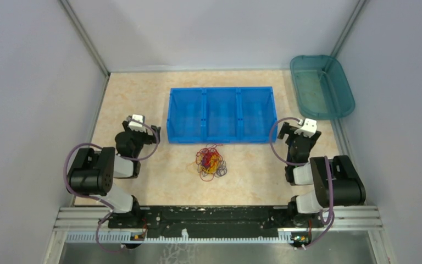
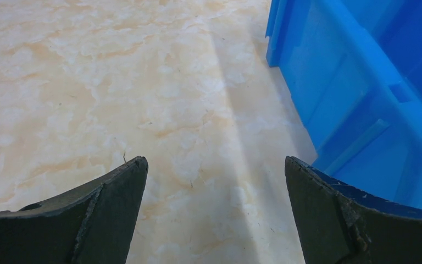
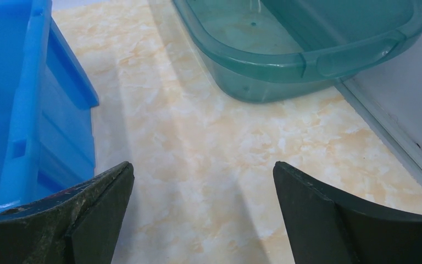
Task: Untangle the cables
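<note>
The cables [image 1: 211,161] lie in one small tangled clump of red, yellow-orange and dark loops on the table, just in front of the blue bin. My left gripper [image 1: 137,121] sits well to the left of the clump, by the bin's left end, and is open with nothing between its fingers [image 2: 115,203]. Over on the other side, by the bin's right end, my right gripper [image 1: 306,126] is also open and empty, its fingers [image 3: 307,209] spread wide over bare table. Neither wrist view shows the cables.
A blue three-compartment bin [image 1: 221,114] stands across the middle of the table; its wall [image 2: 357,93] is close to my left gripper and its end [image 3: 27,99] close to my right. A teal tub [image 1: 322,86] sits at the back right, its rim [image 3: 307,58] ahead of my right gripper.
</note>
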`<state>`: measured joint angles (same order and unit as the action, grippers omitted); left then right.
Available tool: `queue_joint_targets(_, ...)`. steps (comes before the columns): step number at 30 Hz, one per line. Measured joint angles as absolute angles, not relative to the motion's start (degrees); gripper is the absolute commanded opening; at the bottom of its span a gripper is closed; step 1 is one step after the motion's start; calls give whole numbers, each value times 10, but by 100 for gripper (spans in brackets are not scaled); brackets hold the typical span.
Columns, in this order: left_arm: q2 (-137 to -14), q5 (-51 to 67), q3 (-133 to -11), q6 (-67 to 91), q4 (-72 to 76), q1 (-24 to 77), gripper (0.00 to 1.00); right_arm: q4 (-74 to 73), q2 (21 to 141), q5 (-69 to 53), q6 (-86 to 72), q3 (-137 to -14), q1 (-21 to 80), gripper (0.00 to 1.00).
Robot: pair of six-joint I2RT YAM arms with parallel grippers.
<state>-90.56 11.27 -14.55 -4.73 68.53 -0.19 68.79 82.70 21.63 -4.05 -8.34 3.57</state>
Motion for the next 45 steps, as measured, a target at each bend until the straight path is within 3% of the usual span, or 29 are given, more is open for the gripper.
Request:
queue_joint_targets(6, -843, 107, -178, -41, 575, -13, 100, 662, 789, 225, -42, -79, 36, 99)
queue_joint_targets(13, -764, 121, -284, -35, 399, -60, 100, 413, 690, 295, -76, -215, 36, 99)
queue_joint_targets(21, -734, 211, -408, -11, 160, -145, 100, 263, 535, 336, -232, -227, 34, 99)
queue_joint_targets(25, -733, 244, -481, -16, 56, -169, 100, 227, 496, 289, -309, -227, 15, 99)
queue_joint_targets(29, -733, 273, -519, -31, -27, -171, 100, 162, 532, 199, -304, -279, 21, 99)
queue_joint_targets(35, -734, 321, -527, -55, -108, -171, 100, 82, 559, 135, -253, -365, 163, 81)
queue_joint_targets(45, -727, 397, -527, -127, -195, -171, 100, 32, 606, 121, -216, -399, 438, 62)
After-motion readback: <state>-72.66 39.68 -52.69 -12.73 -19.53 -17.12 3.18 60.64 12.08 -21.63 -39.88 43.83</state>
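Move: The tangled cables lie about 34 cm to the right hand's left and 14 cm back, some 10 cm below it. The blue box's middle is roughly 31 cm left of that hand and 5 cm ahead, with its near right wall much closer; the green basket stands around 17 cm ahead and 8 cm right. From the left hand the cables are about 28 cm right, 14 cm back and 9 cm down. Towards the cables the right hand first rises about 11 cm, its left side rolling up, then sweeps fast some 28 cm left along the blue box's front side, easing back, turning counter-clockwise and closing its empty fingers by about a third. The left hand, still wide open, climbs up and left, then eases back, right and slightly down, tipping downward; it touches nothing. ##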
